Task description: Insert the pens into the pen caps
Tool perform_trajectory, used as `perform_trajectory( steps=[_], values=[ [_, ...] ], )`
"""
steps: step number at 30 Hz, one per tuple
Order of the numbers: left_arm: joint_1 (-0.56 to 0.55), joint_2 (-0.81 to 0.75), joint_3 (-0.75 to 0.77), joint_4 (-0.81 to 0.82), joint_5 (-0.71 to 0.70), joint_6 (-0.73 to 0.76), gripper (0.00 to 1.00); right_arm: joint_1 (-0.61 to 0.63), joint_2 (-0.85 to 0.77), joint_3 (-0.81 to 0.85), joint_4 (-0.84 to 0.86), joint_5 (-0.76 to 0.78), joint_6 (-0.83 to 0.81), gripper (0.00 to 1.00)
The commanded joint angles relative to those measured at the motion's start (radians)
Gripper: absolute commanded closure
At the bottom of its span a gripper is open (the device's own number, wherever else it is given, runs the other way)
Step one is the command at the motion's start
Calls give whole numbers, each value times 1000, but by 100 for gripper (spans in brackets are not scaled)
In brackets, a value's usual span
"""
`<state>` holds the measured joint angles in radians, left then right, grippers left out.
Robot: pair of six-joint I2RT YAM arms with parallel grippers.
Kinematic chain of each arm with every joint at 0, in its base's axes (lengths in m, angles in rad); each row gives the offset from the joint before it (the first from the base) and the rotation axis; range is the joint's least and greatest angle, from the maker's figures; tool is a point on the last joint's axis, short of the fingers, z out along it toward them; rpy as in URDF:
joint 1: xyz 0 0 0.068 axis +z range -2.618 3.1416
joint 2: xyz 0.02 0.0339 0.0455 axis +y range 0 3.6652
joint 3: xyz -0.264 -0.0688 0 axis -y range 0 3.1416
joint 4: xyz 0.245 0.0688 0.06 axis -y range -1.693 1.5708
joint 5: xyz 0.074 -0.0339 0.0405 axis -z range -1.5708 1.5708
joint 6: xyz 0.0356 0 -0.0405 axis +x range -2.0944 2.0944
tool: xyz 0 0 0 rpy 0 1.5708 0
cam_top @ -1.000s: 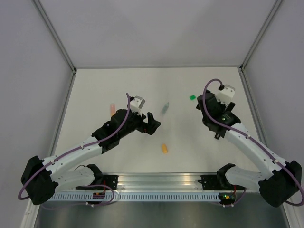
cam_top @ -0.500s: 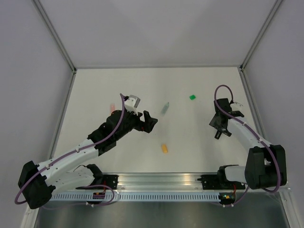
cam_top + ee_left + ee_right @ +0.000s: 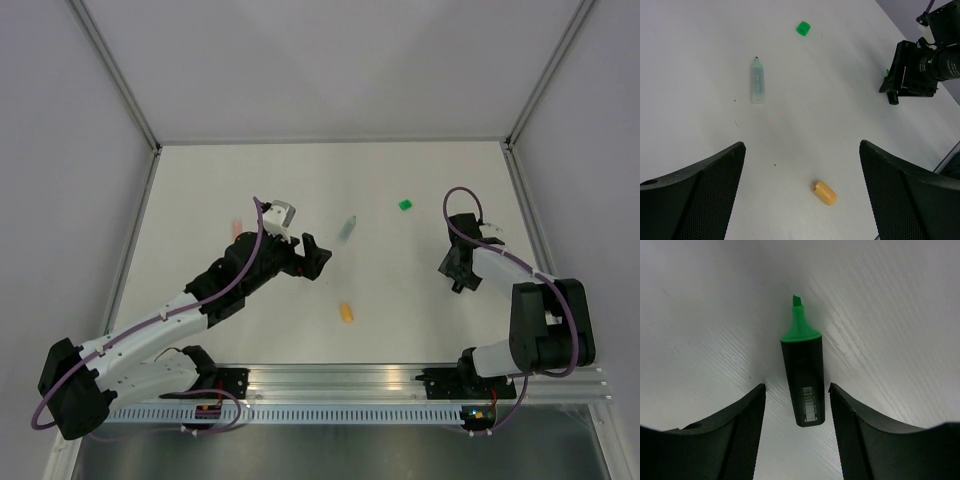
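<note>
A black pen (image 3: pixel 803 375) with a green tip lies flat on the table. My right gripper (image 3: pixel 797 389) is open and low around its rear end, a finger on each side with a gap to each. In the top view the right gripper (image 3: pixel 457 276) hides part of this pen. The green cap (image 3: pixel 405 204) lies behind it (image 3: pixel 803 28). The orange-yellow cap (image 3: pixel 346 313) lies front centre (image 3: pixel 825 193). My left gripper (image 3: pixel 316 258) is open and empty above the table (image 3: pixel 802 145). A pale pink-orange pen (image 3: pixel 237 228) lies to its left.
A pale grey-green marker (image 3: pixel 347 228) with a green tip lies mid-table, also in the left wrist view (image 3: pixel 757 87). Grey walls close the table on three sides. A metal rail (image 3: pixel 340 380) runs along the near edge.
My right arm has folded back and its gripper has dropped to the table at the right, down over the black pen. My left gripper shifted slightly, then held still.
</note>
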<state>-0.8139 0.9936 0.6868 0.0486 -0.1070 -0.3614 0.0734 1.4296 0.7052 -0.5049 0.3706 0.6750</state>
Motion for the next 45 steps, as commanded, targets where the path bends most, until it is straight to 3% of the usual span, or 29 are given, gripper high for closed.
perform_trajectory(
  steps=[1,7,13,14,16,23,37,45],
  values=[
    [-4,8,3,16,-22,29,0,-14,40,-19,66,-13,-14,40],
    [-4,25,5,25,-4,24,0,-18,75,-30,109,-38,-38,54],
    [-4,34,-6,63,46,-14,2,-17,16,-29,135,-68,-90,81],
    [-4,39,-6,69,49,-17,2,-17,6,-27,140,-82,-100,91],
    [-4,54,-1,73,72,-33,3,-18,-27,-33,167,-113,-121,100],
    [-4,134,2,137,242,-62,7,37,-205,-93,292,-298,-98,100],
    [-4,158,-44,321,502,-54,18,317,-739,-237,439,-289,313,100],
    [-10,206,-38,372,533,-70,24,462,-764,-270,526,-220,416,100]
  ],
)
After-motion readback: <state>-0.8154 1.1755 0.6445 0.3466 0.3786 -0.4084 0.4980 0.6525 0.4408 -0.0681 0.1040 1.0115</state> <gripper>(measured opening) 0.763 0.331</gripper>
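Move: Just ahead of the right hand, about 4 cm out and barely below it, the green-nibbed black pen lies between the lines of the open fingers; the green cap is some 21 cm ahead of the right hand and 13 cm to its left. From the left hand the black pen is roughly 5 cm ahead, 33 cm right and 20 cm below. The orange cap lies 6 cm back, 5 cm right and 21 cm below the left hand. Sliding about 3 cm forward at table level, the right hand closes its fingers on the black pen's body, then swings it up and left, about 18 cm each way, towards the left hand, its fingers tipping up from the table to point nearly level, forward and somewhat left. The left hand shifts some 7 cm right and 5 cm back, turning roughly 25 degrees clockwise and narrowing its still mostly open fingers. ##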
